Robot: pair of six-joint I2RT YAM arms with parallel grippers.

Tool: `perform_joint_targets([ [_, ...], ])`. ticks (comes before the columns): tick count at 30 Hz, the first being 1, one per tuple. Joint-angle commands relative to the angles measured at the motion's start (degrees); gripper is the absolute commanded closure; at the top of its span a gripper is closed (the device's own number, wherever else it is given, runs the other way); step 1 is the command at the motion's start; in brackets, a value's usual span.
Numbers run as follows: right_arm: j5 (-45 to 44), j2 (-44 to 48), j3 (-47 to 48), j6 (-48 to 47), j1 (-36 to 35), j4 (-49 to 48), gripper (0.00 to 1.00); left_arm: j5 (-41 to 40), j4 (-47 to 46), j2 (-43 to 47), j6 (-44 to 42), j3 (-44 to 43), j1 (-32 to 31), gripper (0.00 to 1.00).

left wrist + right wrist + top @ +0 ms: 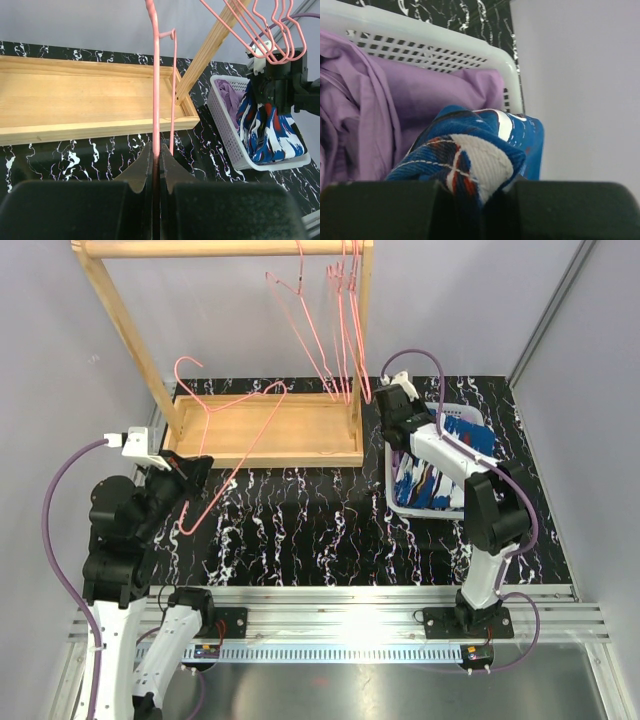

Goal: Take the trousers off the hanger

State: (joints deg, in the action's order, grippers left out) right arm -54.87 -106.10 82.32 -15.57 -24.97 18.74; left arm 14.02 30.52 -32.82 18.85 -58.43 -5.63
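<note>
A bare pink wire hanger (238, 462) is held up in the air, well above the table. My left gripper (193, 478) is shut on its lower wire, and the left wrist view shows the hanger (156, 90) pinched between the jaws of that gripper (156, 151). The dark blue trousers (428, 483) with white and red splashes hang into a white basket (392, 502). My right gripper (398, 420) is above them, shut on a fold. In the right wrist view the right gripper (480, 192) clamps the blue trousers (470, 160), with the lilac trousers (395, 100) behind them in the basket (420, 30).
A wooden clothes rack (270, 430) stands at the back, with several empty pink hangers (340, 330) on its rail at the right end. The basket (225, 135) sits right of the rack, close to the grey right wall (590, 390). The table (320, 530) is black marbled.
</note>
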Motion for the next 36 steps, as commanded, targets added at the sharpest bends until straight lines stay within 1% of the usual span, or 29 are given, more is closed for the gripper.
perform_joint_targets([
  [1,3.1,-1.12,3.63,6.25,1.06,0.06,0.94,-1.89,-0.91,0.12,-1.1,-2.03,-0.26,1.0],
  [2,4.58,-0.6,3.2,7.47,1.24,0.5,0.91,-2.15,-0.73,0.04,-1.18,-2.3,-0.26,1.0],
  [4,10.81,2.38,1.53,11.52,1.76,0.51,0.83,-2.85,-0.29,-0.05,-1.19,-3.26,-0.26,1.0],
  [5,13.71,3.52,0.31,12.75,2.81,0.51,0.73,-2.86,0.15,-0.14,-1.27,-3.53,-0.26,1.0],
  [7,23.37,6.43,-0.15,16.27,4.4,0.85,0.54,-3.38,0.68,-0.23,-1.27,-4.58,-0.26,1.0],
  [8,27.5,7.05,-0.23,17.41,6.49,1.55,0.42,-3.47,1.37,-0.4,-1.36,-5.19,-0.26,1.0],
  [9,34.67,7.75,0.72,18.98,7.47,3.39,0.3,-3.65,2.08,-0.4,-1.36,-6.24,-0.26,1.0],
  [10,37.53,7.93,1.08,19.96,8.44,4.1,0.21,-3.74,2.08,-0.32,-1.45,-6.86,-0.26,1.0],
  [11,40.43,8.45,1.43,20.75,10.62,4.72,0.01,-3.74,2.69,-0.4,-1.71,-7.39,-0.26,1.0],
  [12,45.85,9.85,1.44,21.98,11.34,5.07,0.01,-3.83,3.13,-0.49,-1.89,-8.0,-0.26,1.0],
  [15,54.57,14.5,0.38,23.56,13.62,4.9,0.01,-4.7,4.81,-1.1,-2.68,-10.38,-0.26,1.0],
  [17,58.46,17.06,-0.23,24.62,14.6,5.08,0.01,-5.67,5.95,-1.55,-3.2,-12.05,-0.26,1.0],
  [18,62.56,19.86,-1.28,26.19,16.43,4.99,0.01,-6.11,6.56,-2.24,-3.47,-12.66,-0.26,1.0],
  [21,71.8,23.91,-3.48,28.93,19.08,4.02,0.01,-8.39,8.76,-3.21,-4.61,-15.21,-0.26,1.0],
  [23,69.39,23.23,-1.91,28.49,19.26,5.77,0.0,-9.19,9.29,-3.48,-4.79,-16.18,-0.26,1.0],
  [25,64.04,22.44,-1.47,29.19,19.61,8.22,0.01,-9.01,9.29,-3.57,-4.44,-16.62,-0.26,1.0],
  [27,56.67,21.73,-3.64,30.59,20.31,7.37,0.0,-9.01,9.29,-3.57,-3.65,-17.15,-0.26,1.0],
  [29,52.08,20.07,-5.24,31.04,20.4,7.01,0.01,-8.83,9.38,-3.92,-3.47,-17.76,-0.26,1.0],
  [30,50.67,17.01,-5.33,30.52,20.4,7.01,0.0,-8.75,9.55,-4.18,-3.56,-18.11,-0.26,1.0],
  [32,50.39,13.05,-4.81,30.25,20.4,7.1,0.0,-9.01,10.43,-5.06,-3.73,-19.26,-0.26,1.0],
  [33,51.43,9.11,-4.8,29.55,20.31,6.49,0.0,-9.01,10.69,-5.32,-3.82,-19.61,-0.26,1.0],
  [35,51.45,5.05,-4.72,29.81,20.31,4.47,0.01,-9.27,11.31,-5.59,-4.0,-20.84,-0.26,1.0],
  [36,51.62,0.77,-4.37,29.9,20.31,3.76,0.01,-9.45,11.4,-5.68,-4.09,-21.36,-0.26,1.0],
])
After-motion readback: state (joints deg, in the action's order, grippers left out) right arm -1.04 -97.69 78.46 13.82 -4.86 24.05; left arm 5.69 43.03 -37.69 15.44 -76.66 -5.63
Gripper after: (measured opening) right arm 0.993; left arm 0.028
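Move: Over the far part of the white basket, the right hand still pinches the blue trousers; the basket's middle is about 8 cm back, 2 cm to its right and 12 cm below. The purple trousers lie in it, some 8 cm back and 13 cm down, straight behind the hand. The wooden stand's right post foot is about 17 cm left, 2 cm back and 16 cm down. From the left hand, holding the empty pink hanger, the rail's middle is roughly 22 cm ahead, level sideways, 20 cm up. Sinking about 2 cm over the basket, the right hand opens wide and lets go of the blue trousers while its wrist rolls some 60 degrees, left side rising. It lifts about 12 cm, drawing slightly back, then drops as far again, forward and rightward, with the open fingers down to the blue cloth. The left hand keeps its grip on the hanger and raises it about 6 cm, drifting left. ##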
